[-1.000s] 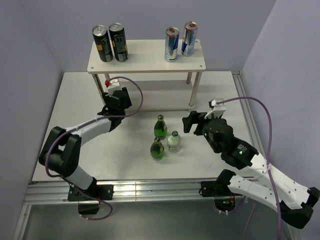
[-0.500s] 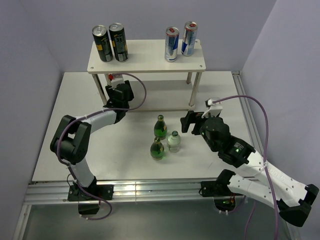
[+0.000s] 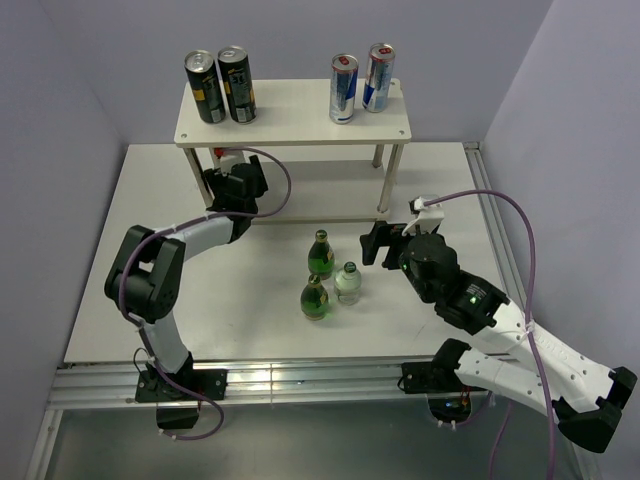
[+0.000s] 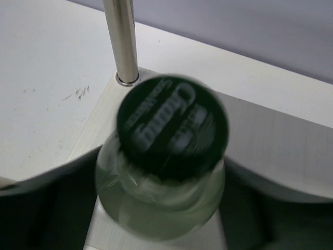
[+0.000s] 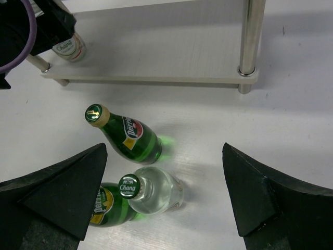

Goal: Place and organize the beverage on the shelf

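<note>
The shelf (image 3: 290,118) stands at the back of the table. My left gripper (image 3: 230,176) reaches under its top board at the left front corner. In the left wrist view that gripper (image 4: 161,208) is open around a clear Chang bottle (image 4: 166,172), which stands upright on the lower board (image 4: 276,140) beside a leg (image 4: 122,41). The right wrist view shows this bottle (image 5: 68,48) too. Two green Perrier bottles (image 3: 320,254) (image 3: 315,298) and a second clear bottle (image 3: 348,283) stand on the table. My right gripper (image 3: 378,243) hovers open just right of them, its fingers (image 5: 67,187) wide apart.
Two black cans (image 3: 220,87) stand at the left end of the top board and two silver-blue cans (image 3: 360,82) at the right end. Purple walls close in the table on three sides. The shelf's right front leg (image 5: 250,36) is near my right gripper.
My left gripper has moved toward the shelf and in under its top board with the clear bottle. My right gripper has crept slightly left toward the bottles.
</note>
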Controlling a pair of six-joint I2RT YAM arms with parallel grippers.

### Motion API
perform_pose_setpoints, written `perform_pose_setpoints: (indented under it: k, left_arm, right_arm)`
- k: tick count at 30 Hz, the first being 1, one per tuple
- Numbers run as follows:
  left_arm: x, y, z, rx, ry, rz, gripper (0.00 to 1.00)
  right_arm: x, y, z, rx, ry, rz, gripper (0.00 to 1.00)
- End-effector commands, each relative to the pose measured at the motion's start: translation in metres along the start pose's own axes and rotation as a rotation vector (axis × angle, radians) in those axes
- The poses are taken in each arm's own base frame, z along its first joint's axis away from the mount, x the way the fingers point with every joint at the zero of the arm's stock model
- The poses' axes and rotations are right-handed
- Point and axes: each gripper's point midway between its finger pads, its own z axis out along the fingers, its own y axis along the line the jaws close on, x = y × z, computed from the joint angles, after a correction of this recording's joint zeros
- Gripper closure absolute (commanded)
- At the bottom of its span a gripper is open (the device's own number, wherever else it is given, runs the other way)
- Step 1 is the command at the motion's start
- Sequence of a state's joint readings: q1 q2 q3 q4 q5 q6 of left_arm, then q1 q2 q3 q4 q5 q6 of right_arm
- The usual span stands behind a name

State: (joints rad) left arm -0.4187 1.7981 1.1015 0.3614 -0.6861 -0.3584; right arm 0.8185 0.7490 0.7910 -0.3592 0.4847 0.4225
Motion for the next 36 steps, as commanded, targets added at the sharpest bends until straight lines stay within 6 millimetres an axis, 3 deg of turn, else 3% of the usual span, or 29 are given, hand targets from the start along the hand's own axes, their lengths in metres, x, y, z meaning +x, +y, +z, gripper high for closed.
perform_pose_setpoints:
  k: [1,2,14,21,27,30,31,36]
  left_arm:
    - [-0.051,-0.008,0.005,0.021,-0.123,-0.102,0.06]
    - [-0.055,-0.008,0.003,0.023,-0.128,-0.108,0.01]
    - [-0.077,-0.007,-0.037,0.083,-0.120,-0.135,0.01]
    - [-0.066,-0.004,-0.066,0.110,-0.066,-0.111,0.01]
    - [-0.069,0.006,-0.114,0.137,-0.050,-0.105,0.01]
    - [-0.073,0.006,-0.151,0.171,-0.048,-0.099,0.01]
    - [-0.078,-0.001,-0.173,0.219,-0.055,-0.107,0.01]
    - [-0.056,-0.011,-0.235,0.357,0.046,-0.063,0.01]
  right_arm:
    - [-0.004,0.003,0.001,-0.009,-0.022,0.006,0.02]
    - [-0.004,0.003,0.001,-0.009,-0.022,0.006,0.02]
    - [-0.007,0.001,-0.003,-0.011,-0.035,0.015,0.02]
    - [-0.008,0.000,-0.005,-0.008,-0.044,0.022,0.02]
    - [-0.010,-0.001,-0.006,-0.010,-0.051,0.026,0.02]
    - [-0.011,-0.001,-0.006,-0.010,-0.054,0.026,0.02]
    - [-0.011,-0.001,-0.006,-0.008,-0.055,0.026,0.02]
    - [-0.012,-0.001,-0.007,-0.011,-0.059,0.029,0.02]
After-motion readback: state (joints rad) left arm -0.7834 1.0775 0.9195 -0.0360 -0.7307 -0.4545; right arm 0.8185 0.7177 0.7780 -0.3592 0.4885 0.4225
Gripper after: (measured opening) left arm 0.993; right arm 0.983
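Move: Between the left fingers, its middle about 3 cm below the hand point, is the clear Chang bottle at the left end of the lower shelf. From this hand the front-left post stands some 7 cm left and 6 cm back, the rear-left post about 6 cm left and 9 cm ahead; the farther Perrier bottle is on the table, 21 cm back and 19 cm right. From the right hand the Chang bottle lies about 26 cm ahead, 28 cm left and 13 cm lower. Letting go of the clear Chang bottle, the left fingers open fully while the hand barely shifts. The hand then backs out of the lower shelf, almost straight and slowly at first, then fast, rising and drifting right once clear: some 17 cm back, 14 cm up and 6 cm right in all, the wrist swinging clockwise about 15 degrees. ##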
